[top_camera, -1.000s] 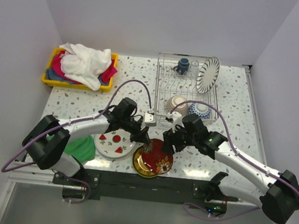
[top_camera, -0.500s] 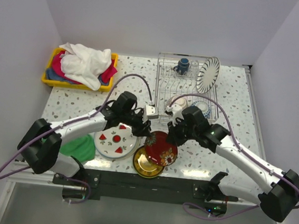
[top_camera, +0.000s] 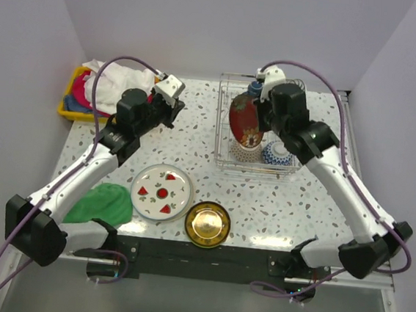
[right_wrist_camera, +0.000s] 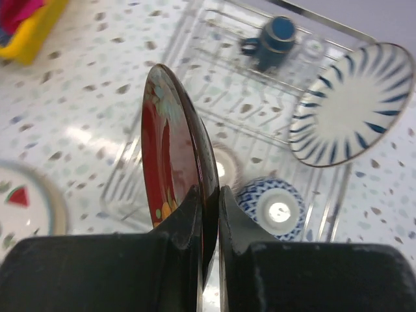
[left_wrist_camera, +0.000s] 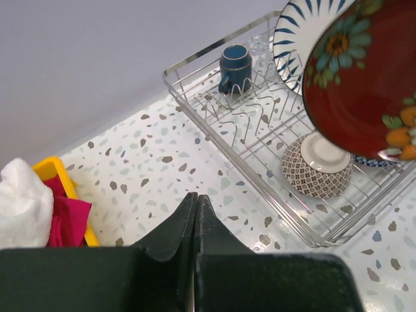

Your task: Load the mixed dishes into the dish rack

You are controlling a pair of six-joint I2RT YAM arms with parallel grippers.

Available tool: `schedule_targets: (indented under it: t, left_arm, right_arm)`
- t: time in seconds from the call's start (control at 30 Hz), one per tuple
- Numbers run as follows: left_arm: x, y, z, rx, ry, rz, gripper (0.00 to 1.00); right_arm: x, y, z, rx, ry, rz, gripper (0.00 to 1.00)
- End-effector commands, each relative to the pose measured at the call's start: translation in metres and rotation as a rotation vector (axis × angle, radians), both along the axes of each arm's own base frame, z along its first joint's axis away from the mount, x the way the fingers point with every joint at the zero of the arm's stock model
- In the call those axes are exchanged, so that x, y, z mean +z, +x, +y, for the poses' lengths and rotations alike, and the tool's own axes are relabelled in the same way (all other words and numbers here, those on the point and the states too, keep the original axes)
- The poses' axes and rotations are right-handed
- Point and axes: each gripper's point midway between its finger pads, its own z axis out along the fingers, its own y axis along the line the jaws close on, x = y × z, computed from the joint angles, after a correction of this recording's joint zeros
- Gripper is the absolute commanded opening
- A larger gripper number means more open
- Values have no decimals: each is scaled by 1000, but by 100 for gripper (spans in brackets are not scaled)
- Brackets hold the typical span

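My right gripper [top_camera: 258,119] [right_wrist_camera: 209,195] is shut on the rim of the red floral plate [top_camera: 244,120] [right_wrist_camera: 170,149]. It holds the plate on edge above the left part of the dish rack [top_camera: 258,170] [left_wrist_camera: 227,153]. The plate also shows in the left wrist view [left_wrist_camera: 364,71]. In the rack stand the striped plate [top_camera: 290,103] [right_wrist_camera: 351,107], the dark blue mug [left_wrist_camera: 234,65] [right_wrist_camera: 276,36] and the clear glass [left_wrist_camera: 259,44]. The brown-white bowl [left_wrist_camera: 318,166] and the blue-white bowl [top_camera: 277,154] [right_wrist_camera: 276,205] lie upside down. My left gripper [top_camera: 170,107] [left_wrist_camera: 195,198] is shut and empty, above the table left of the rack.
A white plate with red fruit [top_camera: 162,192] and a gold plate [top_camera: 208,224] lie near the front edge. A green cloth [top_camera: 104,203] lies at the front left. A yellow bin [top_camera: 72,97] [left_wrist_camera: 49,169] of cloths stands at the back left.
My right gripper has lifted the red floral plate off the gold plate and carried it back over the rack, turning it on edge. My left gripper has drawn away to the back left.
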Motion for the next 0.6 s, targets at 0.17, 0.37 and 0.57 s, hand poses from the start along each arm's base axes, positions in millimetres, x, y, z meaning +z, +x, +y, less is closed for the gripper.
schedule_targets:
  t: [0.17, 0.37, 0.57]
  left_arm:
    - [-12, 17, -2, 49, -41, 8, 0]
    - [-32, 13, 0, 45, -18, 41, 0]
    - [-44, 14, -1, 42, 3, 61, 0]
  right_arm:
    - [26, 127, -80, -562, -109, -132, 0]
    - [9, 157, -94, -641, -173, -102, 0]
    - [-10, 178, -110, -669, -200, -62, 0]
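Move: The right hand holds the red flowered plate by its rim. The rack slot it is bound for, just left of the striped plate, lies about 20 cm ahead, 9 cm to the right and 22 cm below. The striped plate stands some 5 cm right of that slot, and the blue mug is 30 cm ahead and 2 cm right of the hand. The brown bowl sits 9 cm ahead, 2 cm left. From the left hand the slot lies about 18 cm ahead and 36 cm right. Forward fast, then easing off, the right hand carries the upright red plate some 17 cm over the rack towards the slot beside the striped plate, veering 8 cm right and sinking about 5 cm. Its wrist swings some 30 degrees clockwise, the fingers keeping their pinch on the rim. The empty left hand, fingers shut, sinks about 5 cm left of the rack. ##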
